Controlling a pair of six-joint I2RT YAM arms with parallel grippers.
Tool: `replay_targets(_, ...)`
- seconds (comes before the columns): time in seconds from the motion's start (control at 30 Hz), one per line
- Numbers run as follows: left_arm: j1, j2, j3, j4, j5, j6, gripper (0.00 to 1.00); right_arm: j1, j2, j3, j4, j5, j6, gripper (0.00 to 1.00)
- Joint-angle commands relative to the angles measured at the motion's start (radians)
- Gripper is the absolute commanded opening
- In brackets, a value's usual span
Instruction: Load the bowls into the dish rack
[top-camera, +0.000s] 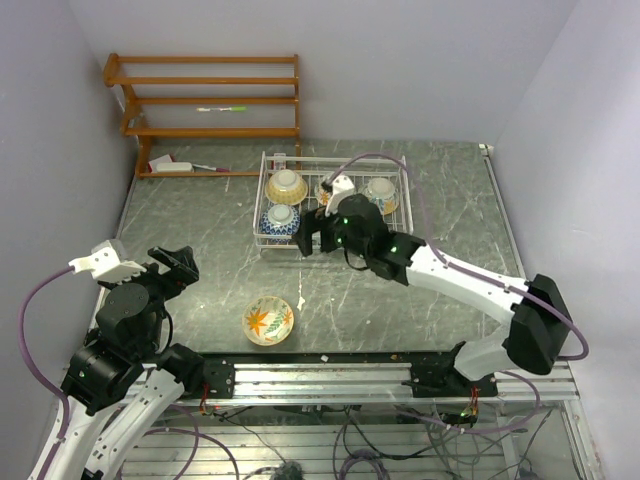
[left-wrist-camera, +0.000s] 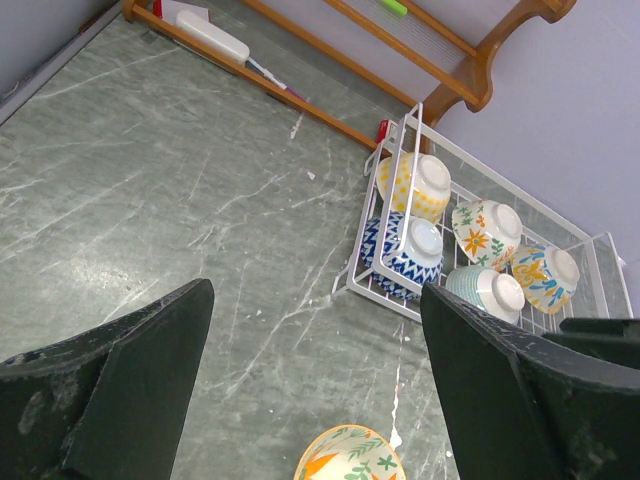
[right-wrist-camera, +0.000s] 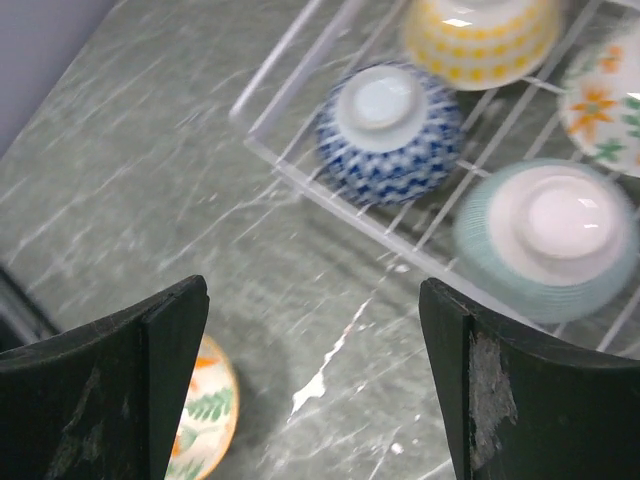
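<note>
The white wire dish rack (top-camera: 331, 158) stands at the back middle of the table and holds several bowls upside down, among them a yellow one (top-camera: 286, 184) and a blue one (top-camera: 281, 219). The left wrist view shows the rack (left-wrist-camera: 385, 291) with yellow (left-wrist-camera: 415, 185), blue (left-wrist-camera: 408, 250), orange-floral (left-wrist-camera: 482, 228) and teal (left-wrist-camera: 487, 290) bowls. One orange-leaf bowl (top-camera: 268, 320) sits upright on the table near the front; it also shows in the left wrist view (left-wrist-camera: 350, 456) and the right wrist view (right-wrist-camera: 207, 420). My right gripper (top-camera: 318, 238) is open and empty at the rack's near edge (right-wrist-camera: 315, 300). My left gripper (top-camera: 175, 262) is open and empty at the left (left-wrist-camera: 315, 300).
An orange-brown wooden shelf unit (top-camera: 205, 100) stands against the back wall at the left, with a white case (top-camera: 172, 166) and pens on its bottom shelf. Walls close in on the left and right. The metal rail (top-camera: 330, 375) runs along the near edge.
</note>
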Motion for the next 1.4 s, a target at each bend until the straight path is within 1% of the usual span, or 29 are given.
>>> replay_targets(0.0,0.002,0.009,0.019,0.021,-0.014,-0.002,0.95,0.144,-0.038,-0.03,-0.048,-0.041,-0.125,0.85)
replay_targets(0.1,0.002,0.006,0.016,0.025,-0.011,-0.002,0.95,0.26,-0.018,-0.039,-0.06,-0.104,-0.176,0.85)
replay_targets(0.27,0.002,0.009,0.014,0.027,-0.01,-0.002,0.95,0.383,0.064,-0.023,-0.079,-0.156,-0.248,0.83)
replay_targets(0.4,0.002,0.016,0.016,0.025,-0.01,-0.002,0.96,0.435,0.155,0.002,-0.075,-0.213,-0.272,0.8)
replay_targets(0.53,0.003,0.014,0.016,0.025,-0.012,-0.002,0.95,0.483,0.249,0.034,-0.077,-0.214,-0.287,0.78)
replay_targets(0.7,0.002,0.016,0.016,0.026,-0.011,-0.002,0.95,0.51,0.292,0.035,-0.054,-0.2,-0.294,0.75)
replay_targets(0.77,0.002,0.018,0.016,0.025,-0.011,-0.002,0.95,0.511,0.303,0.033,-0.046,-0.192,-0.299,0.69)
replay_targets(0.87,0.002,0.016,0.016,0.024,-0.011,-0.002,0.95,0.512,0.324,0.032,-0.037,-0.167,-0.3,0.66)
replay_targets(0.97,0.002,0.014,0.016,0.022,-0.012,-0.002,0.95,0.514,0.344,0.036,-0.033,-0.148,-0.305,0.56)
replay_targets(1.1,0.003,0.012,0.016,0.021,-0.012,-0.003,0.95,0.515,0.36,0.037,-0.027,-0.145,-0.311,0.51)
replay_targets(1.13,0.002,0.012,0.016,0.021,-0.012,-0.004,0.95,0.515,0.361,0.035,-0.024,-0.145,-0.311,0.47)
replay_targets(1.17,0.002,0.012,0.016,0.021,-0.012,-0.004,0.95,0.515,0.361,0.032,-0.021,-0.144,-0.31,0.4)
replay_targets(1.2,0.002,0.01,0.015,0.022,-0.011,-0.004,0.95,0.516,0.36,0.03,-0.017,-0.141,-0.308,0.37)
replay_targets(1.27,0.002,0.009,0.015,0.024,-0.01,-0.004,0.95,0.517,0.354,0.022,-0.01,-0.129,-0.303,0.35)
replay_targets(1.37,0.002,0.012,0.016,0.021,-0.011,-0.004,0.95,0.517,0.342,0.01,-0.004,-0.11,-0.295,0.28)
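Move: The floral bowl on the table lies about 16 cm back from the right hand, 11 cm to its left and some 18 cm below. Left behind in the rack are the teal bowl, some 9 cm ahead of this hand and 6 cm right, and the blue bowl, about 10 cm ahead and 8 cm left, both about 15 cm lower. From the left hand the floral bowl is roughly 5 cm back, 16 cm right and 25 cm down. Back and to the left first, away from the rack, then steeply down: the right hand travels some 22 cm back, 10 cm left and 16 cm down to the floral bowl's near rim. The wrist turns counter-clockwise roughly 45 degrees and its left side dips, leaving the fingers pointing left and down. The wide-open fingers narrow to about a third around the rim, one inside the bowl and one outside. ##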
